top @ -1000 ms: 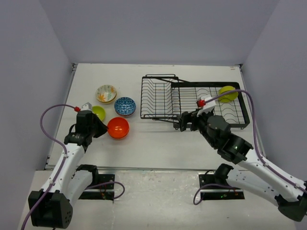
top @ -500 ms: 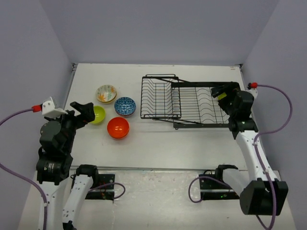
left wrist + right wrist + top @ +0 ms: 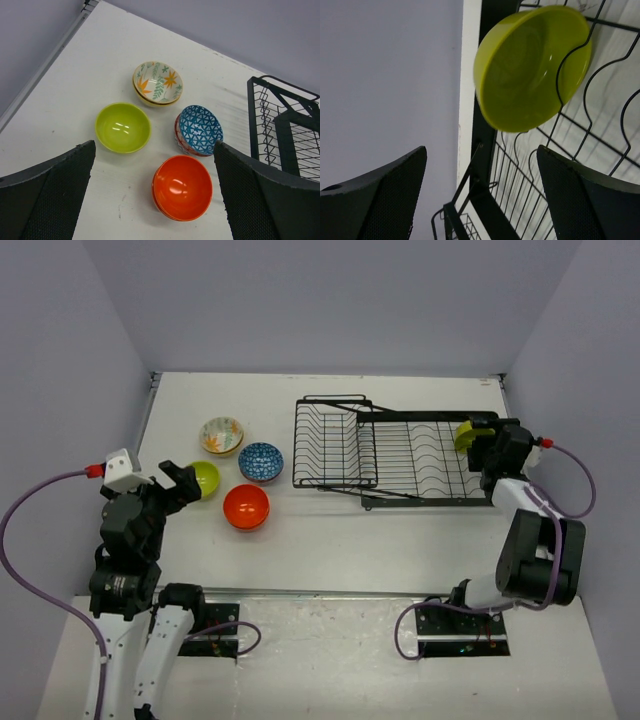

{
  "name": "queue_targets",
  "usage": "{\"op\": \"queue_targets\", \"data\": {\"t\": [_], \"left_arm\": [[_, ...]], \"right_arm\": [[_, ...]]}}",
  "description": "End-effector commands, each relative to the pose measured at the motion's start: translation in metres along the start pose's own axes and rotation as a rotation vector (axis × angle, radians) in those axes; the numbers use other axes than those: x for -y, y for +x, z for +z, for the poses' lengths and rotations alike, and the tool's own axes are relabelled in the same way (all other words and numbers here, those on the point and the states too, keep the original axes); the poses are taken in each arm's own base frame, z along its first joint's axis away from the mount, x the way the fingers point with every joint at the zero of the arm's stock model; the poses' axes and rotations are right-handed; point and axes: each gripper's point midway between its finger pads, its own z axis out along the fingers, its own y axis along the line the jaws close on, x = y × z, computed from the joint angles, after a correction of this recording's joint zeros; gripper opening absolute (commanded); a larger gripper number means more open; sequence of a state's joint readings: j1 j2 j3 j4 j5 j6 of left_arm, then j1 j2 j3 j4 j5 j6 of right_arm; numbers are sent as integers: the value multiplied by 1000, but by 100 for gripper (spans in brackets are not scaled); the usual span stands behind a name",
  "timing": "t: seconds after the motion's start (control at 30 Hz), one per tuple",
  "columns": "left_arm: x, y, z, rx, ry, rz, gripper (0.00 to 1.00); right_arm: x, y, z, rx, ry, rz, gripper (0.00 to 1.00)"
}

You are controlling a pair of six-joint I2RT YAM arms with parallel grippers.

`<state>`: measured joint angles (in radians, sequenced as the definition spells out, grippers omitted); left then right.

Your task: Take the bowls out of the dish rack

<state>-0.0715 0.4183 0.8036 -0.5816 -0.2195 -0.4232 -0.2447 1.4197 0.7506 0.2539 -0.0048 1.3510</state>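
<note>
On the white table, left of the rack, sit a floral bowl [image 3: 157, 83], a blue-patterned bowl [image 3: 199, 130], a lime green bowl [image 3: 123, 127] and an orange bowl [image 3: 182, 187]. My left gripper [image 3: 154, 150] hovers open above them, holding nothing; in the top view this left gripper [image 3: 178, 480] is beside the lime green bowl [image 3: 205, 478]. A second lime green bowl [image 3: 532, 70] stands on edge in the wires at the right end of the black dish rack [image 3: 400, 455]. My right gripper [image 3: 481, 150] is open just short of it, with its fingers apart from the bowl.
The rack's raised basket section [image 3: 335, 445] is at its left end, the flat wire section [image 3: 430, 455] at the right. The side wall [image 3: 385, 75] is close behind the rack's right end. Purple cables trail from both wrists.
The left gripper opened and pulled back up from the lime green bowl by the orange one. The right arm swung from the rack's front edge to its right end, facing the green bowl.
</note>
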Motion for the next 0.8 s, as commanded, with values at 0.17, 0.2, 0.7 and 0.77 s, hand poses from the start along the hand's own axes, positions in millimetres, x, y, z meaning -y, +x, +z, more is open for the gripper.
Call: {"op": "queue_targets", "data": {"t": [0.17,0.2,0.7,0.77], "left_arm": [[14,-6,1,27,69,31,100],[15,-4,2,19,73,34,100],[20,2,7,-12,96,45,100],[20,3,7,-14,98,47,100]], "right_arm": [[-14,-23,45,17,-94,82,85],[-14,-24,48,22,-96,58,85],[0,-29,74,30,-126,89,38],[1,-30,72,35,-136,92,35]]}}
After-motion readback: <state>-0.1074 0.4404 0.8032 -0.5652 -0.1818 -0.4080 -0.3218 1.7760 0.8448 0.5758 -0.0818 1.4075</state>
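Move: The green bowl, tilted on edge in the rack, has its middle about 8 cm ahead of the right gripper, 4 cm to its right and 8 cm below. The rack's far rail is roughly 5 cm beyond the bowl; its right end rail stands about 7 cm to the right of the bowl. From the left gripper, the bowl is some 28 cm ahead, 68 cm to the right and 20 cm lower. Bring the right gripper forward about 6 cm towards the green bowl's upper rim while easing 4 cm to the right; do most of the 4 cm drop early, then keep reaching almost level. Hold the wrist's attitude nearly unchanged and narrow the fingers from nearly wide open to roughly a third, one each side of the rim. ##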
